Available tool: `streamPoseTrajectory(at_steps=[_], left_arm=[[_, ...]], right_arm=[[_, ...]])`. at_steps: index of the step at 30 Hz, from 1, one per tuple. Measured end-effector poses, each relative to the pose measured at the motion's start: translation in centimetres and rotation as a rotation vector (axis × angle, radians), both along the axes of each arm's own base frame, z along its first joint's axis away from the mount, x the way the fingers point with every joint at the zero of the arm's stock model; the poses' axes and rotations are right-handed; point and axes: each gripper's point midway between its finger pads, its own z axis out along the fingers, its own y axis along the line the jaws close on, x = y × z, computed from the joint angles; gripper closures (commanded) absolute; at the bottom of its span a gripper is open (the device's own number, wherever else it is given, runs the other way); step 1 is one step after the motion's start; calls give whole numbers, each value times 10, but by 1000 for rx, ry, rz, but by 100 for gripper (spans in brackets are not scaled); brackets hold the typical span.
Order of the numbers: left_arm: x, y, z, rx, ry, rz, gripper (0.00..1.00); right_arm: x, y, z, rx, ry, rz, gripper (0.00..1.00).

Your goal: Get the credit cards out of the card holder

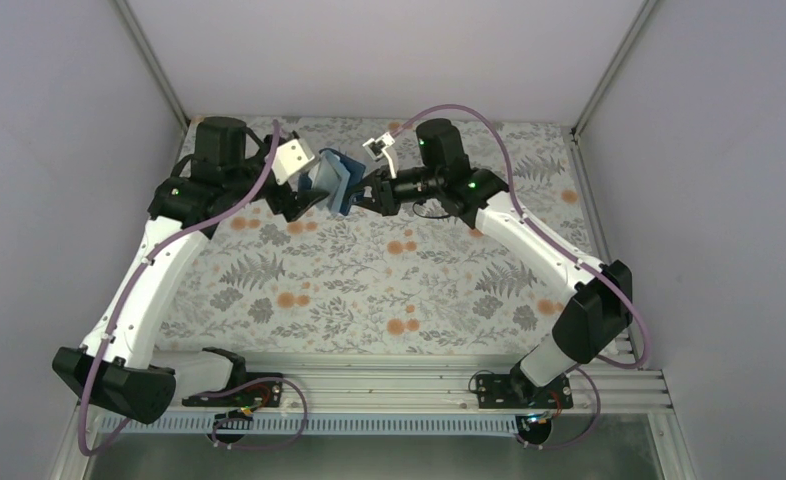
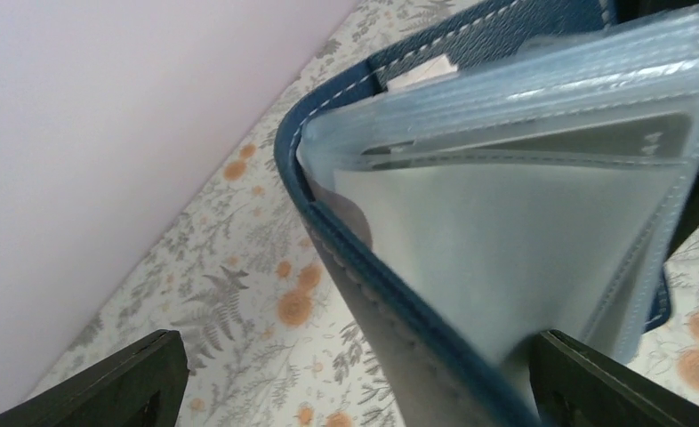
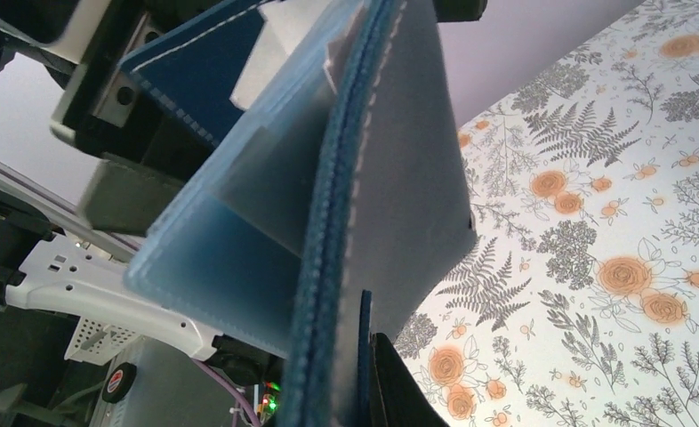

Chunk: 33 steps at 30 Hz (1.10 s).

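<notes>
The navy card holder (image 1: 337, 180) hangs open in the air over the far middle of the table, between both grippers. My right gripper (image 3: 364, 374) is shut on its cover from the right, with one dark finger (image 3: 408, 391) pressed against the flap. My left gripper (image 2: 361, 356) stands open, and the holder's stitched cover edge (image 2: 390, 294) runs down between its fingers (image 2: 132, 382) without being pinched. Pale blue translucent pockets (image 2: 524, 98) fan out from the spine. The credit cards are hidden; only grey shapes show through the sleeves.
A floral cloth (image 1: 389, 280) covers the table. Plain walls close in at the back and both sides. The arm bases and a metal rail (image 1: 389, 385) line the near edge.
</notes>
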Motion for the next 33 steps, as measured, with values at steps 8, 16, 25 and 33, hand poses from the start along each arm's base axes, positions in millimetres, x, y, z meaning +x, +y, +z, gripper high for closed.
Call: streamPoseTrajectory(at_steps=[8,16,25,33], left_arm=[[-2,-2,0,-10,9,-15,38],[-26,-20,5,-110,71,-159,82],[-26,-17,8,-119,67,-143,98],[-22,-13,9,-129,92,-64,98]], right_arm=[[-5,-2,4,12,-28,32,96],[-12,-3,4,15,-32,65,96],[-22,-6,8,22,-34,105,96],[-15,-7,5,5,-92,69,47]])
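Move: The left hand, wide open, already straddles the near leather edge of the card holder; the holder's middle is about 4 cm to its right and 3 cm ahead, near its own height, the clear sleeves about 3 cm right and 4 cm ahead. The shut right gripper, holding the cover, is some 9 cm right and 1 cm ahead. From the right hand the holder's middle lies about 4 cm ahead and 4 cm left, roughly level. Pinching the holder's near leather edge, the left fingers go from wide open to almost shut while that hand draws back about 2.5 cm and some 2 cm left, turning slightly clockwise. The right hand, still gripping the cover, eases back about 2 cm, then comes slightly forward as its fingers open to under half and release the cover. ##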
